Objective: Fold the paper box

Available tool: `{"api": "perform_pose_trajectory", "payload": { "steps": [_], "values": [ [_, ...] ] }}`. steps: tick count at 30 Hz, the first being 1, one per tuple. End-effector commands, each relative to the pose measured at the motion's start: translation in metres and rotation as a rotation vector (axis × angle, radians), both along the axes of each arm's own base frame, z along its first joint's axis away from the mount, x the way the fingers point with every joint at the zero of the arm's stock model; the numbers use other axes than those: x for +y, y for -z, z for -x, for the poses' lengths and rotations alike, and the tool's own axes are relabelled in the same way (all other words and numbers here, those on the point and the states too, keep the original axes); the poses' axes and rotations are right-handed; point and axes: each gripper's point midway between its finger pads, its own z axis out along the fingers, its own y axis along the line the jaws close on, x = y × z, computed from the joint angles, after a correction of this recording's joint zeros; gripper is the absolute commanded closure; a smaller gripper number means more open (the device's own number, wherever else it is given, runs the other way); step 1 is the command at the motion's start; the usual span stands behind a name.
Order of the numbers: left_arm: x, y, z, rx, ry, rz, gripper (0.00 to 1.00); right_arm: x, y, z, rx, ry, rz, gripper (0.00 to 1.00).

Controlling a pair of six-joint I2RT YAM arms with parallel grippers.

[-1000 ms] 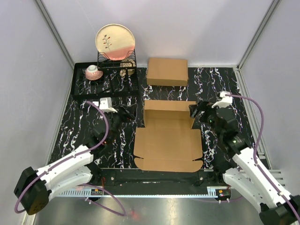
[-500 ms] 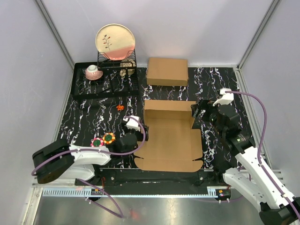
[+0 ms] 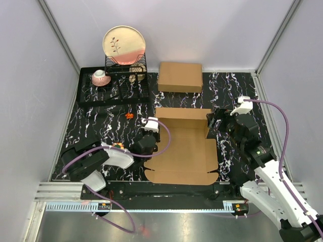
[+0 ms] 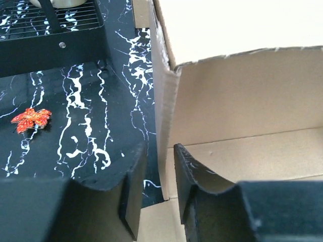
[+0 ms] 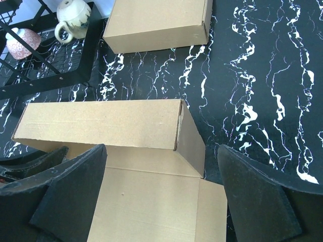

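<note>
The paper box (image 3: 181,151) lies open in the middle of the mat, its back wall (image 5: 101,123) and two short side walls standing, the front panels flat. My left gripper (image 3: 153,136) is at the box's back left corner. In the left wrist view its jaws (image 4: 159,151) straddle the upright left side wall (image 4: 164,111), one finger outside and one inside; they are closing on it. My right gripper (image 3: 212,121) hovers over the back right corner, wide open (image 5: 161,151), holding nothing, the right side wall (image 5: 189,141) between and beyond its fingers.
A made-up brown cardboard box (image 3: 180,76) sits behind the paper box. A black dish rack (image 3: 113,85) at back left holds a plate (image 3: 124,45) and a cup (image 3: 100,76). A red leaf (image 3: 129,115) lies on the mat left of the box.
My left arm came down to the box's left wall, and its jaws narrowed around that wall. The right arm barely moved.
</note>
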Motion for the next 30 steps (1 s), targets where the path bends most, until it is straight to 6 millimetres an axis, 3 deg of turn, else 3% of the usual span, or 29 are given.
{"api": "perform_pose_trajectory", "payload": {
  "steps": [1,5,7,11,12,13,17,19,20,21,22,23,24,25,27,28,29,30],
  "values": [
    [-0.017,-0.032,-0.012,-0.081,0.023,0.095,0.73,0.002,-0.013,-0.003,-0.037,-0.009,0.003,0.04],
    [-0.022,-0.034,-0.008,-0.076,0.069,0.099,0.95,0.001,-0.014,-0.005,-0.043,-0.004,0.002,0.04],
    [-0.027,-0.037,-0.005,-0.058,0.105,0.09,1.0,0.002,-0.016,-0.005,-0.045,-0.003,-0.001,0.04],
    [-0.038,-0.047,-0.002,-0.005,0.16,0.045,1.0,0.003,-0.019,-0.008,-0.048,0.001,-0.009,0.04],
    [-0.034,-0.04,0.0,0.045,0.169,-0.011,1.0,0.003,-0.023,-0.009,-0.052,0.005,-0.015,0.04],
    [-0.046,-0.055,-0.002,0.054,0.198,-0.003,1.0,0.003,-0.025,-0.009,-0.051,0.007,-0.018,0.04],
    [-0.059,-0.068,-0.001,0.197,0.29,-0.106,1.0,0.0,-0.036,-0.009,-0.029,0.026,-0.015,0.04],
    [-0.065,-0.077,0.003,0.267,0.366,-0.167,1.0,-0.002,-0.054,-0.009,-0.048,0.037,-0.021,0.04],
    [-0.068,-0.076,0.005,0.301,0.392,-0.194,1.0,-0.005,-0.056,-0.009,-0.039,0.053,-0.012,0.04],
    [-0.059,-0.068,0.01,0.369,0.41,-0.263,1.0,-0.007,-0.072,-0.009,-0.064,0.06,-0.019,0.03],
    [-0.069,-0.089,0.007,0.361,0.442,-0.251,1.0,-0.009,-0.079,-0.009,-0.071,0.069,-0.015,0.03],
    [-0.071,-0.087,0.007,0.39,0.463,-0.277,1.0,-0.01,-0.079,-0.01,-0.057,0.073,-0.002,0.03],
    [-0.063,-0.085,0.01,0.438,0.475,-0.324,1.0,-0.011,-0.097,-0.01,-0.086,0.079,-0.014,0.02],
    [-0.07,-0.104,0.004,0.421,0.491,-0.309,1.0,-0.012,-0.102,-0.01,-0.089,0.082,-0.009,0.02],
    [-0.062,-0.094,0.002,0.504,0.516,-0.355,1.0,-0.011,-0.114,-0.012,-0.101,0.078,-0.005,0.02],
    [-0.071,-0.108,0.001,0.512,0.566,-0.323,1.0,-0.01,-0.117,-0.012,-0.101,0.072,-0.003,0.02],
    [-0.073,-0.099,-0.002,0.561,0.582,-0.334,1.0,-0.009,-0.116,-0.013,-0.09,0.067,0.007,0.02],
    [-0.061,-0.092,-0.001,0.627,0.578,-0.362,1.0,-0.008,-0.121,-0.013,-0.095,0.063,0.003,0.02]
  ]
}}
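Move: The front edge of the box's left side wall stands about 2 cm ahead of the left hand, in line with its half-open fingers and about level with them. From the left hand, the box's raised back wall is centred some 11 cm to the right and 8 cm ahead, the closed carton 10 cm to the right and 27 cm ahead, and the red ornament 11 cm to the left and 9 cm ahead, lower down. From the right hand, that side wall lies some 19 cm to the left, 3 cm ahead and about 14 cm below. Shut the left fingers on the box's left side wall to pinch the cardboard, then, keeping hold, lift it about 12 cm while carrying it 8 cm to the right and slightly forward. On the way, turn the wrist clockwise some 25 degrees and tip the fingers down. Late on, raise the open, empty right hand about 10 cm above the box's right end. ##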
